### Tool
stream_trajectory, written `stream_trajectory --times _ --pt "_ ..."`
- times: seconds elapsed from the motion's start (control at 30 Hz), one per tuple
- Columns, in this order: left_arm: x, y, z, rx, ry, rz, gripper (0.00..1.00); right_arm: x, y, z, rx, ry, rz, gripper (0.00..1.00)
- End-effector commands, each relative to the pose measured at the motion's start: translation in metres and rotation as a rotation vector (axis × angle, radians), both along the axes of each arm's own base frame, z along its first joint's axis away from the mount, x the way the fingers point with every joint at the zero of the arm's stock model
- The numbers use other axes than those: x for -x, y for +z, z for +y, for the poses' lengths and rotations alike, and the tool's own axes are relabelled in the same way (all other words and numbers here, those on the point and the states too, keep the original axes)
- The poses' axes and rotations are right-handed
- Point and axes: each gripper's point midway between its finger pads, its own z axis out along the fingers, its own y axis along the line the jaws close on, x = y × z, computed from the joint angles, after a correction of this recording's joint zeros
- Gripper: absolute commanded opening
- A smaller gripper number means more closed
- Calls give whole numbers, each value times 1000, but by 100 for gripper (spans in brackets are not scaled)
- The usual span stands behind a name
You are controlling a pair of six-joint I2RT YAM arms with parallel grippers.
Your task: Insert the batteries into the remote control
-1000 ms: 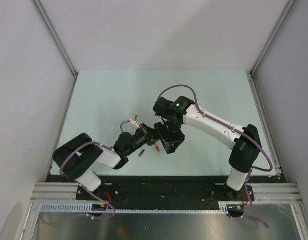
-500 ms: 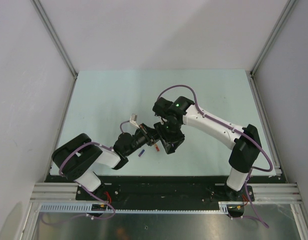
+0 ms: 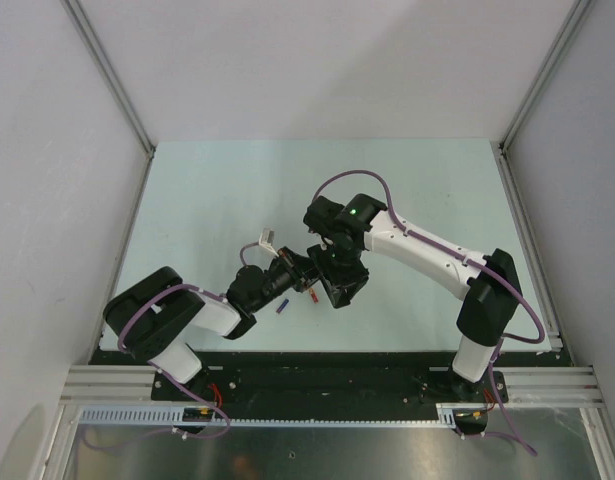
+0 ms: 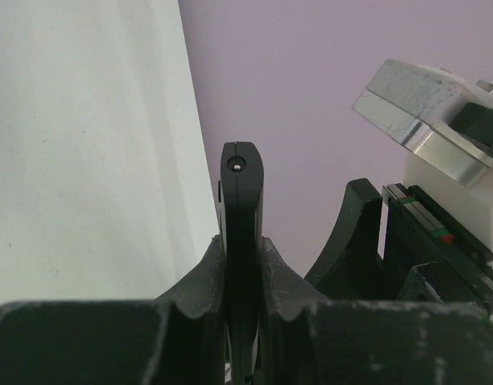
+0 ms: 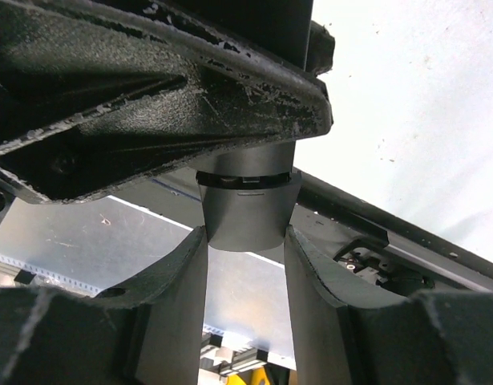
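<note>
The remote control [image 4: 242, 200], a slim black bar seen edge-on, stands between the fingers of my left gripper [image 4: 242, 249], which is shut on it. In the right wrist view its dark grey end [image 5: 246, 212] sits between the tips of my right gripper [image 5: 246, 237], and both fingertips touch its sides. From above, the two grippers meet over the table's middle, the left gripper [image 3: 299, 268] against the right gripper [image 3: 329, 276], and they hide the remote. Two batteries lie on the table just in front of them: a purple-blue one [image 3: 282, 306] and a red-orange one [image 3: 313, 296].
The pale green table [image 3: 207, 200] is walled by grey panels on the left, right and back. A black and aluminium rail [image 3: 327, 380] carrying both arm bases runs along the near edge. The right arm's white link [image 3: 427, 250] crosses the right half.
</note>
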Motion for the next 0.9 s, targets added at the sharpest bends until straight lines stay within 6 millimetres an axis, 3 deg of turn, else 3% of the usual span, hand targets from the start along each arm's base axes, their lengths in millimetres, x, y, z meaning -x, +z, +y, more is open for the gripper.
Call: stream_trajectory --times 0.0,0.5,0.87 --pt "18 103 8 328 -40 -242 0 -6 -2 2 4 2 -29 6" --pt "18 101 8 330 -44 -228 0 -9 -1 2 1 0 -36 8" --pt "16 98 8 321 -33 -224 0 -11 4 7 -23 -12 -57 2"
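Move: The right hand points down with its fingers astride the battery cover at the near end of the remote control. The cover's middle is about 1 cm ahead of the right hand and level with it. The red battery lies on the table some 3 cm ahead, 6 cm left and 15 cm below; the purple one is about 1 cm ahead, 14 cm left and equally low. From the left hand, which grips the remote, the cover is roughly 6 cm back and 7 cm right. The right fingers squeeze together on the two sides of the battery cover, slowly at first, then snapping from not quite half open to nearly shut as their grip on it ends; that hand otherwise stays in place. The left hand keeps its hold on the remote, sinking about half a centimetre and tipping down some 3 degrees. ##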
